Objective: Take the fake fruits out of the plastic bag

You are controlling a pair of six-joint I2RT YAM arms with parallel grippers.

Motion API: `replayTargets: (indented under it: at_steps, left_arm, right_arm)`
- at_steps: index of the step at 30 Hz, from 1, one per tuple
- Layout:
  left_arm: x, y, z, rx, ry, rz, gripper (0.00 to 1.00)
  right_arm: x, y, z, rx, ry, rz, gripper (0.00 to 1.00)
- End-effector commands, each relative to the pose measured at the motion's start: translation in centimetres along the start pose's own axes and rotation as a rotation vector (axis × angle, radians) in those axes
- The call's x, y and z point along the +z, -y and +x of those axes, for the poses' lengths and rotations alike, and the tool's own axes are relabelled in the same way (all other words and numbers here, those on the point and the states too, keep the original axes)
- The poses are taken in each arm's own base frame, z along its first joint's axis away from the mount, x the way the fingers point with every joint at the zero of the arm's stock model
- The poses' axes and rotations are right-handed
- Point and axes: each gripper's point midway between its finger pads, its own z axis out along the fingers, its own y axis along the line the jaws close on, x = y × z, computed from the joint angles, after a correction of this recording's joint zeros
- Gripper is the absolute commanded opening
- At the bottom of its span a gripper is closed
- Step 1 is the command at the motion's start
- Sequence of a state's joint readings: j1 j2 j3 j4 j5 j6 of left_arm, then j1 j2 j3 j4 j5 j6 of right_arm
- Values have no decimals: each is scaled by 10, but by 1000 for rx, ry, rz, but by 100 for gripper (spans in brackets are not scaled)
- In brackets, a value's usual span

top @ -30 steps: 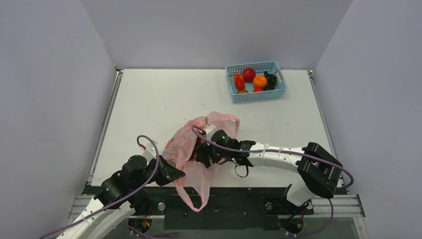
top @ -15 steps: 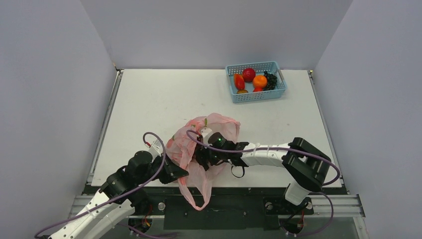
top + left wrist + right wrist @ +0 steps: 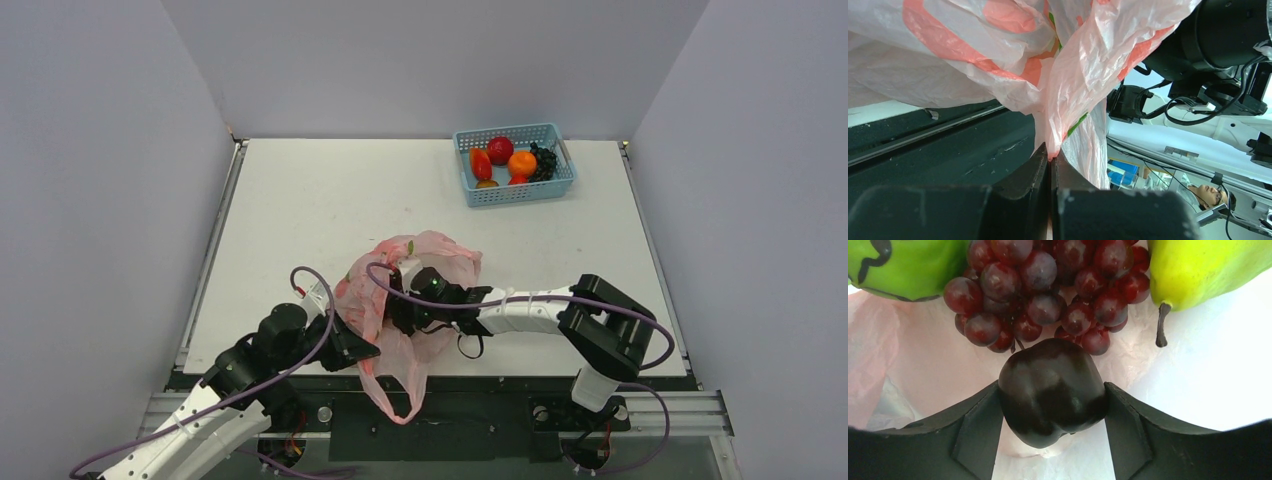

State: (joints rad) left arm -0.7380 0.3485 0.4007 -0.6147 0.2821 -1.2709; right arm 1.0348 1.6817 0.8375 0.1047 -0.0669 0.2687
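Note:
The pink plastic bag [image 3: 420, 255] lies crumpled at the table's near edge, one handle hanging over it. My left gripper [image 3: 1052, 156] is shut on a fold of the plastic bag [image 3: 998, 65]. My right gripper [image 3: 1053, 405] reaches inside the bag, and its two fingers press both sides of a small dark round fruit [image 3: 1053, 390]. Just beyond it lie a dark red grape bunch [image 3: 1043, 295], a black-striped green fruit [image 3: 903, 265] at the left and a yellow-green pear [image 3: 1203, 267] at the right. In the top view the bag hides these fruits and the right fingertips.
A light blue mesh basket [image 3: 467, 148] at the far right of the table holds a red fruit [image 3: 500, 149], an orange one [image 3: 521, 163] and other fruits. The left arm [image 3: 270, 340] lies low at the near left. Grey walls close in three sides.
My right arm has pushed a little further left into the bag. The left arm moved slightly to the right with its hold on the bag, then stayed put.

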Motion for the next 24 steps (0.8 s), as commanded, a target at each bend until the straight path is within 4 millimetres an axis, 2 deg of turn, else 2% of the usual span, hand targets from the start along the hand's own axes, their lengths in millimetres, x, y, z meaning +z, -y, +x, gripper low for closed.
replayTargets:
  at_steps: [1, 7, 14, 16, 17, 18, 19, 24]
  left_arm:
    - [-3, 6, 3, 17, -18, 24, 0]
    - [0, 1, 1, 16, -11, 4, 0]
    - [4, 5, 0, 30, -11, 24, 0]
    - [5, 8, -3, 38, 0, 31, 0]
    - [5, 9, -4, 42, 5, 31, 0]
    - [5, 9, -5, 44, 11, 29, 0]
    - [4, 11, -6, 47, 15, 33, 0]
    - [2, 20, -13, 58, 54, 59, 0]
  right_arm:
    - [-7, -2, -44, -17, 132, 44, 50]
    - [-30, -9, -61, -11, 171, 11, 29]
    - [-70, -25, -74, 24, 207, -74, 19]
    - [-82, -26, -74, 29, 211, -84, 16]
    - [-86, -25, -67, 32, 192, -82, 14]
    - [-97, -26, -72, 33, 215, -89, 12]
    - [-101, -24, -66, 34, 200, -88, 11]
    - [-138, -34, -63, 32, 198, -179, 5]
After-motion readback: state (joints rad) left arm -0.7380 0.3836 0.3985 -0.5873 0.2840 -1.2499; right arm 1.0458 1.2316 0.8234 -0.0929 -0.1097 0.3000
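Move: My right hand already grips the dark fruit low inside the bag; the bag's mouth is roughly 10 cm above it and 2 cm to its right. At about the hand's own height, the grapes lie some 7 cm left and 3 cm ahead of it. The pear is about 12 cm ahead and 4 cm left. My left hand, pinching the bag's rim, has the dark fruit about 10 cm ahead, 3 cm right and 11 cm below. Keeping my grip on the dark fruit, I raise it with my right hand about 13 cm off the bag's bottom towards the mouth, slowly at first and then quickly. Late in the lift I ease back and to the right by 2 to 3 cm each while the hand tilts some 15 degrees, its left side rising. My left hand stays put and keeps the bag's rim pinched. ##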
